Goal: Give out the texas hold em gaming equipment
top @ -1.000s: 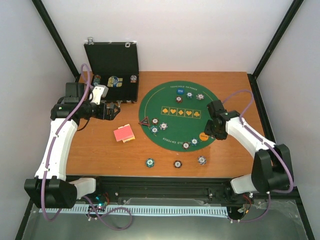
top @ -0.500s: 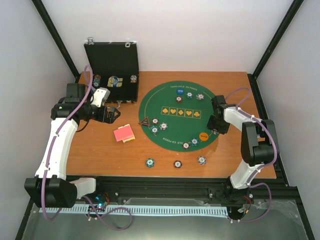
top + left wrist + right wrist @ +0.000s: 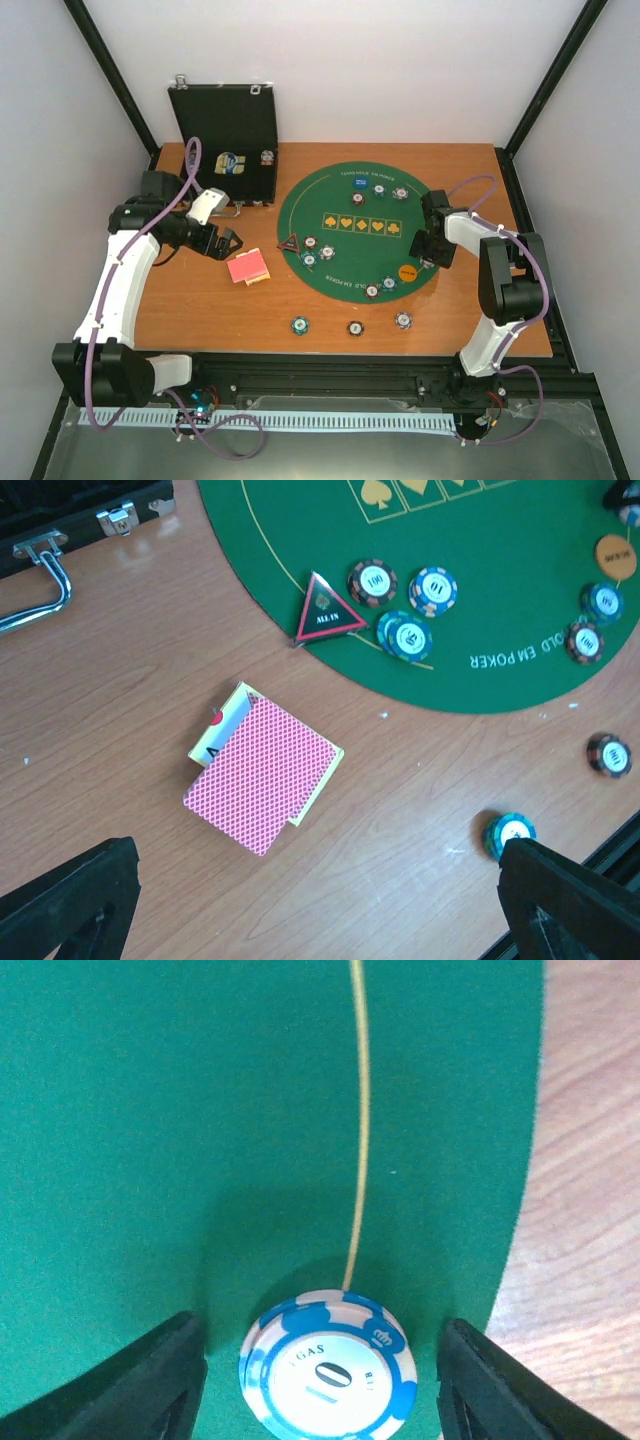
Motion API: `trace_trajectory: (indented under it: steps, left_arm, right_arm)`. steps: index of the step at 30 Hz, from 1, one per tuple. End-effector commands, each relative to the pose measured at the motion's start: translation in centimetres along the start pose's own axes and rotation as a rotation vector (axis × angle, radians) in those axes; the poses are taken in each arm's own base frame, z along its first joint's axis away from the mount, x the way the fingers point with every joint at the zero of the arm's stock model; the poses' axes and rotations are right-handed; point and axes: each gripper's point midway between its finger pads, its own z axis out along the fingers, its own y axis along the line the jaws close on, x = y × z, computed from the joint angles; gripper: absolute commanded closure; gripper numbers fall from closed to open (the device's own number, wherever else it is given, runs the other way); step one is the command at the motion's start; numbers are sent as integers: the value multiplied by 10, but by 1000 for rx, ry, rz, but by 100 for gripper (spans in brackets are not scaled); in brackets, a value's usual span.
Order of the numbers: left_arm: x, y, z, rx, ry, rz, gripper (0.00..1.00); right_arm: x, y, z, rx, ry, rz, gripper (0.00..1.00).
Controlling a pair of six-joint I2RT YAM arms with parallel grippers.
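Observation:
A stack of red-backed cards (image 3: 248, 267) lies on the wood left of the green mat; it also shows in the left wrist view (image 3: 262, 772). My left gripper (image 3: 228, 242) is open and empty, just left of and above the cards (image 3: 320, 925). The black red-edged triangle marker (image 3: 290, 242) (image 3: 325, 608) sits at the mat's left edge beside three chips (image 3: 311, 243). My right gripper (image 3: 433, 250) is open low over the mat's right side. A blue-and-white chip (image 3: 328, 1370) lies flat between its fingers (image 3: 150, 1385), with a gap on each side. An orange disc (image 3: 407, 271) lies nearby.
The black case (image 3: 225, 120) stands open at the back left with chips inside and its handle (image 3: 35, 575) towards the cards. A blue disc (image 3: 361, 183) and three chips lie at the mat's far side. Three chips (image 3: 355, 327) lie on the wood near the front edge.
My left gripper has moved nearer, towards the cards. My right arm has folded its elbow in; its gripper stays over the mat's right side.

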Motion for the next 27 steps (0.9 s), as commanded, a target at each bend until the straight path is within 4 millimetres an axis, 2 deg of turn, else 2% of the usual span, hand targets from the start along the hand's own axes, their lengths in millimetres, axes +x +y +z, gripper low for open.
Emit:
trace_trajectory:
  steps: [1, 4, 7, 10, 16, 19, 23, 27]
  left_arm:
    - [13, 2, 1, -7, 48, 89, 0]
    - [19, 6, 4, -23, 74, 116, 0]
    - [28, 7, 11, -9, 101, 162, 0]
    - [39, 14, 23, -11, 148, 207, 0]
    - [59, 26, 51, 21, 251, 245, 0]
    - [69, 20, 59, 58, 265, 331, 0]
    - [82, 17, 68, 48, 280, 484, 0]
    - [90, 20, 84, 24, 337, 562, 0]
  right_arm:
    - [-17, 1, -19, -6, -59, 4, 29]
    - [-28, 5, -45, -36, -114, 8, 19]
    - [-33, 16, -73, -95, -171, 4, 18]
    - [-27, 35, -94, -139, -209, -37, 18]
    - [18, 100, -127, -274, -252, -197, 12]
    - [43, 123, -132, -337, -226, -255, 10]
    - [66, 139, -139, -401, -206, -292, 10]
    - [81, 145, -147, -465, -192, -297, 8]
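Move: The white-and-blue chip lies free between the right fingertips, about 1 cm below the hand point. The card deck is some 45 cm to that hand's left, 1 cm back and nearly level; the orange blind button is about 4 cm left and 3 cm back, the nearer blue chip 10 cm left and 5 cm back. From the left hand, the deck is roughly 5 cm ahead, 5 cm right and 21 cm below, the triangular marker 11 cm ahead and 16 cm right. The white-and-blue chip is left behind as the right fingers spread wider and rise nearly straight up off it, then swing left and slightly back across the mat towards the card deck, about 16 cm left and 12 cm up, fingertips tilting forward. The deck is also approached by the open left hand, which sinks some 12 cm and draws slightly back, turning clockwise. ##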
